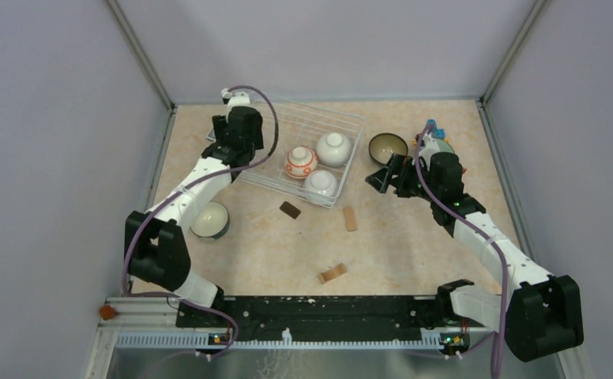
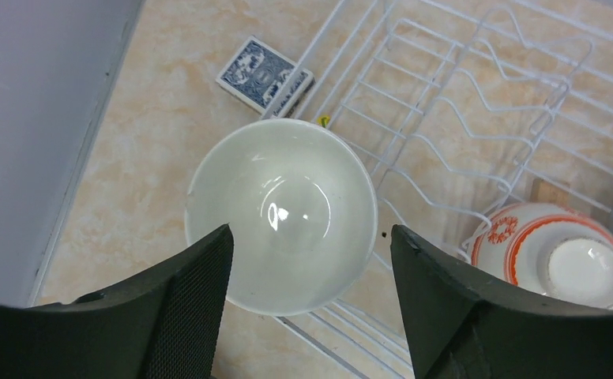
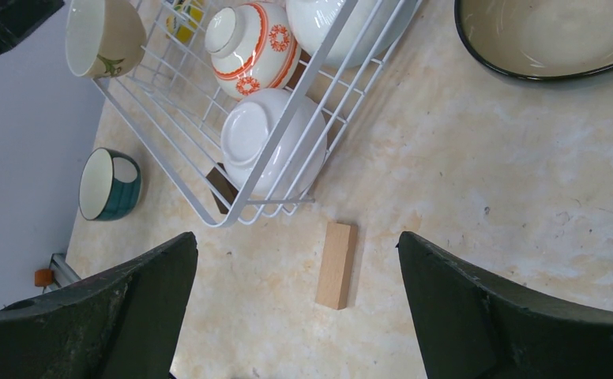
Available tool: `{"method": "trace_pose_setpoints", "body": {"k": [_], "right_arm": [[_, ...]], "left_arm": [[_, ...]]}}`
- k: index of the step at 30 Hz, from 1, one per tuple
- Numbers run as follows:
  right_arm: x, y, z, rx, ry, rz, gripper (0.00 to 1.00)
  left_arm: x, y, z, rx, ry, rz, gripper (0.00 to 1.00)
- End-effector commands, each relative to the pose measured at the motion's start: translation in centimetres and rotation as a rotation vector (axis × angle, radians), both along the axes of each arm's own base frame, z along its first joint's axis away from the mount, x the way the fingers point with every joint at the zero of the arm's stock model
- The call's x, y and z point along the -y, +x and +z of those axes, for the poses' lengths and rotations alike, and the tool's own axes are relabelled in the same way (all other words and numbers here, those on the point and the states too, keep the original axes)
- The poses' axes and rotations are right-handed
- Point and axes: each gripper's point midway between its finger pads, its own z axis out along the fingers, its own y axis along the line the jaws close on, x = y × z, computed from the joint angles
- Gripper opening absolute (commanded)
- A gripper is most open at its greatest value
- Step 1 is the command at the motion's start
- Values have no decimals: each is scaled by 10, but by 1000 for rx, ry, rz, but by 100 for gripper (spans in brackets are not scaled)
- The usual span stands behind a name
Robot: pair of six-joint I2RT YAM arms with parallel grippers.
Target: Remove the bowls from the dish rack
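Observation:
The white wire dish rack (image 1: pixel 343 125) stands at the back middle of the table. Three bowls lie upside down in it: an orange-patterned one (image 1: pixel 300 162) (image 2: pixel 552 257) and two white ones (image 1: pixel 334 148) (image 1: pixel 320 183). A pale green bowl (image 2: pixel 281 213) sits mouth-up over the rack's left edge wire, hidden in the top view by my left arm. Above it my left gripper (image 2: pixel 311 253) is open, with a finger on each side. A teal bowl (image 1: pixel 210 219) and a dark-rimmed bowl (image 1: pixel 388 147) stand on the table outside the rack. My right gripper (image 3: pixel 297 245) is open over bare table right of the rack, holding nothing.
A blue patterned card pack (image 2: pixel 264 73) lies against the rack's far left side. Wooden blocks (image 1: pixel 351 218) (image 1: pixel 332 273) and a small brown piece (image 1: pixel 290 209) lie in front of the rack. One block (image 3: pixel 337 264) is to the front left of my right fingers. Grey walls close in left, right and back.

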Motion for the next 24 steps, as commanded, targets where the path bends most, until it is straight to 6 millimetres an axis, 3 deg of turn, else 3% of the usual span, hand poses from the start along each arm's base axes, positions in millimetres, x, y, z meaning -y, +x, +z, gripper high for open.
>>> {"method": "trace_pose_setpoints", "body": {"k": [1,9,16,20,24], "right_arm": [[-6,4,31,102,21,25,96],[-6,4,29,98,19,23,96],[-6,4,29,98,19,22,96],[-5,4,29,96,18,20,96],[-6,5,29,99,19,21,96]], "left_arm": [[17,9,-22,-98,50,-124,77],[21,18,-58,-216,84,-136,73],[15,20,-73,-243,104,-94,68],[10,19,-74,-241,115,-63,60],[6,18,-69,-226,124,-41,46]]}}
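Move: The cream bowl standing open-side up at the rack's left end has its middle some 5 cm to the left of the left hand, about 2 cm ahead and 12 cm below. The orange-patterned bowl stands some 16 cm to that hand's right, 4 cm nearer the base and 13 cm down; the card box lies on the table about 8 cm ahead and 9 cm left. From the right hand, the cream bowl is roughly 46 cm left and 14 cm ahead, 8 cm lower. The cream bowl's right-hand rim is what the left hand sinks onto: straight down about 9 cm, quick at first and then easing out, the fingers tipping some 15 degrees more steeply downward. At the bottom they begin to close, to about half open, one finger inside the bowl and the other outside its rim. ##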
